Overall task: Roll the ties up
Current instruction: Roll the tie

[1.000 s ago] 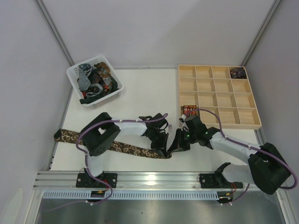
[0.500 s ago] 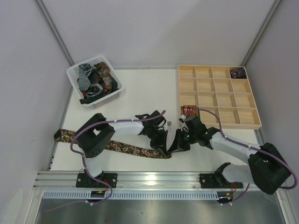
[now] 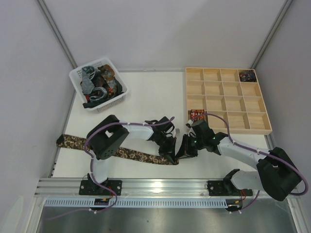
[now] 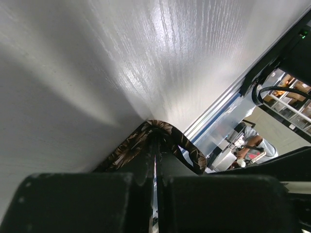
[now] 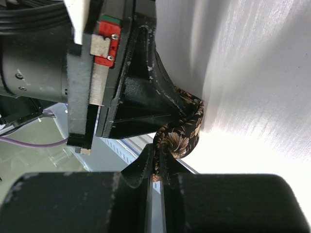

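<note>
A dark brown tie (image 3: 121, 151) with tan floral print lies across the front of the table, from the left edge to the middle. Its right end is lifted between both grippers. My left gripper (image 3: 171, 154) is shut on that end. In the left wrist view the tie (image 4: 127, 147) curls over the left gripper (image 4: 156, 141) and loops off to the right. My right gripper (image 3: 182, 151) meets it from the right. In the right wrist view the right gripper (image 5: 159, 162) is shut on the coiled tie (image 5: 183, 138), with fabric showing between its fingers.
A white basket (image 3: 76, 75) holding several more ties (image 3: 99, 83) stands at the back left. At the right is a wooden compartment tray (image 3: 224, 96) with a dark rolled tie (image 3: 248, 75) in its far right cell. A red rolled tie (image 3: 197, 114) sits by the tray's near left corner.
The left arm's elbow has swung slightly and its wrist has turned. Both grippers stay in place, shut on the tie end. The right arm has barely moved.
</note>
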`<state>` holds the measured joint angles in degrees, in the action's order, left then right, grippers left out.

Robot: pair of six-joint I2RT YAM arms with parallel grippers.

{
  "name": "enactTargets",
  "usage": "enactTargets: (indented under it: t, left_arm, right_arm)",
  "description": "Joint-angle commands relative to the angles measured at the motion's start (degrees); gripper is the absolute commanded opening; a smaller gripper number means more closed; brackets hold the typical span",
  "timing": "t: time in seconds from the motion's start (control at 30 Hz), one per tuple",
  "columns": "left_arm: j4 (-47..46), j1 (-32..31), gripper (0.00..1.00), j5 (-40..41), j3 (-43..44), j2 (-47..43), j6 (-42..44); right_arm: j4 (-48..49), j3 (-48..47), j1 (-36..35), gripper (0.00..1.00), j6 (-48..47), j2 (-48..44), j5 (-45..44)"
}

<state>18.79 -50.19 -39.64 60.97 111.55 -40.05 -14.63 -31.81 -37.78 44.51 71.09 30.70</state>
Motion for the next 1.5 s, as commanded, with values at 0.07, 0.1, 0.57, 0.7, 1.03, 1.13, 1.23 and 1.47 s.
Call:
enactTargets:
  t: [0.07, 0.1, 0.57, 0.7, 1.03, 1.13, 1.23, 1.47]
  left_arm:
    - [1.3, 1.1, 0.00, 1.6, -0.2, -2.6, 2.1]
    - [2.6, 1.2, 0.00, 2.2, -0.2, -3.2, 2.4]
    - [10.7, 3.6, 0.00, 6.1, -1.6, -8.6, 8.1]
    - [9.8, 4.8, 0.00, 6.7, -4.0, -8.7, 8.5]
    - [5.5, 5.7, 0.00, 6.9, -7.4, -7.2, 6.8]
    - [5.1, 5.6, 0.01, 6.9, -7.8, -7.2, 6.7]
    - [5.1, 5.7, 0.00, 7.0, -7.9, -7.0, 6.7]
    - [5.0, 5.7, 0.01, 7.2, -8.4, -7.1, 6.8]
  right_arm:
    - [1.5, -0.5, -0.3, 0.00, 0.0, 1.2, 0.2]
    - [1.5, -0.6, -0.3, 0.00, 0.0, 1.2, 0.2]
    - [1.4, -0.7, -0.3, 0.00, -0.7, 3.0, 0.0]
    - [1.4, -1.0, -0.4, 0.00, -1.1, 4.1, 0.1]
    - [1.8, -3.5, -1.2, 0.00, -1.3, 7.8, 0.9]
    - [2.0, -4.9, -1.9, 0.00, -1.2, 9.0, 1.0]
    - [2.8, -6.2, -2.5, 0.00, -0.6, 9.5, 1.1]
    - [5.1, -7.8, -4.2, 0.00, -0.2, 13.8, 1.6]
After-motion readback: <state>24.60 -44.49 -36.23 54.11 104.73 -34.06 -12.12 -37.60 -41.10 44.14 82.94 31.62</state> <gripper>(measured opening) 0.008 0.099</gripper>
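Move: The flat stretch of tie my left hand goes for lies about 6 cm to its left, 1 cm farther out and 1 cm down; the tie's bend is some 2 cm to its right and 1 cm back. That bend sits about 5 cm below my right hand, which holds the tie's end, and 1 cm to its left and 1 cm back. A rolled tie in the box lies roughly 20 cm ahead and 9 cm right of my right hand. With its fingers kept shut, my left hand shifts about 6 cm left along the tie, rising a centimetre on the way and coming down again on the flat stretch, where it then stays. My right hand keeps its pinch on the end, sinks some 2.5 cm towards the table, then swings nearly 3 cm left, following my left hand and coming up about a centimetre. ##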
